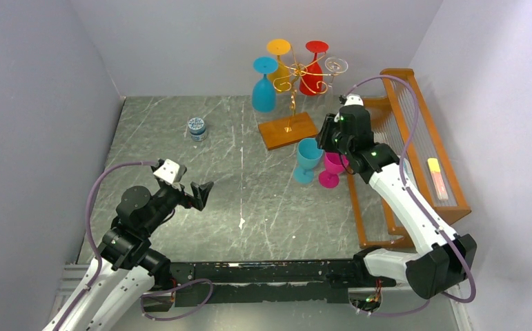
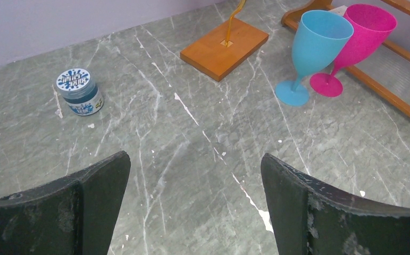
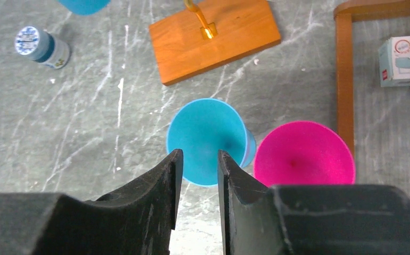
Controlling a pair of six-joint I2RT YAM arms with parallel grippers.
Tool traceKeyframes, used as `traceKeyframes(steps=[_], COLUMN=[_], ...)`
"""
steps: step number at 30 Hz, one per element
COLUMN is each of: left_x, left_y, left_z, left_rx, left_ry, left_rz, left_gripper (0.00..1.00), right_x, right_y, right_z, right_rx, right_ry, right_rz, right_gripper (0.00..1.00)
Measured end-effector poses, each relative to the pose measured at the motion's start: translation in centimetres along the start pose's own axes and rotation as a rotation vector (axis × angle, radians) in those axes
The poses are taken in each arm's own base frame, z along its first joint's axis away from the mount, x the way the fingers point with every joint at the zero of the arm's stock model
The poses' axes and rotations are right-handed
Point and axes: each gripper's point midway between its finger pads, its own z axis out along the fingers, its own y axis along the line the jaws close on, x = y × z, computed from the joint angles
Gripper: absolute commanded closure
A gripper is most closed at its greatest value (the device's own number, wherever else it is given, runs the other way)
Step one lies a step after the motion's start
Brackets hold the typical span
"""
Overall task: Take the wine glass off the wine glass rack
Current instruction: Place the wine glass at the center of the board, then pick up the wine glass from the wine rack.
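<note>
The wine glass rack point(image 1: 292, 89), a gold wire tree on a brown wooden base point(image 1: 288, 129), stands at the back. A blue glass point(image 1: 263, 93), a yellow one point(image 1: 279, 48), a red one point(image 1: 313, 76) and a clear one point(image 1: 336, 65) hang upside down on it. A second blue wine glass point(image 3: 208, 138) stands upright on the table beside a pink glass point(image 3: 303, 154). My right gripper point(image 3: 200, 154) hovers over the blue glass's near rim, jaws slightly apart, nothing between them. My left gripper point(image 2: 194, 159) is wide open and empty, raised at the near left.
A small blue-lidded jar point(image 1: 196, 128) sits at the back left. An orange wooden frame point(image 1: 421, 158) with clear rods runs along the right side, holding a yellow-pink tube point(image 1: 437, 178) and a small box point(image 3: 404, 59).
</note>
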Motion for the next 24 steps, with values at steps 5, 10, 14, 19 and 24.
traceKeyframes(steps=[5,10,14,19,24], left_x=[0.2,0.2,0.2,0.2,0.2], left_y=[0.0,0.0,-0.1,-0.1,-0.1], left_z=[0.1,0.1,0.1,0.1,0.1], left_rx=[0.001,0.003,0.004,0.005,0.007], left_ry=[0.008,0.008,0.007,0.008,0.008], left_rz=[0.0,0.0,0.0,0.0,0.0], left_gripper=[0.03,0.03,0.03,0.03,0.03], right_x=[-1.3,-2.9,-4.8,-7.4,-10.7], right_y=[1.5,3.4,4.6,4.8,3.8], right_z=[-1.1,-2.3,-3.5,-5.5,-7.4], right_rx=[-0.072,-0.162,-0.218,-0.228,-0.169], right_ry=[-0.034,-0.059,-0.103,-0.195,-0.316], right_rz=[0.032,0.064,0.081,0.086,0.084], right_gripper=[0.63,0.61,0.6,0.48,0.45])
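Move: Nearly level in height with the empty right hand, the hanging blue glass is about 14 cm ahead and 11 cm left; the clear glass hangs 14 cm ahead, 3 cm right. Below, the standing pink glass is 6 cm right and 1 cm back, its middle 14 cm down, with the standing blue glass 7 cm left of it and 2 cm farther out. From the left hand, the hanging blue glass is some 26 cm ahead and 11 cm right. Rising some 13 cm, already free of the standing pink glass, the right hand backs away upwards from the two standing glasses. It drifts about 3 cm left, then swings nearly all that way back right while still climbing. The fingers tip up by roughly 20 degrees to point out towards the rack, the hand rolls slightly left side up, and the part-open gripper spreads wider, touching nothing. ##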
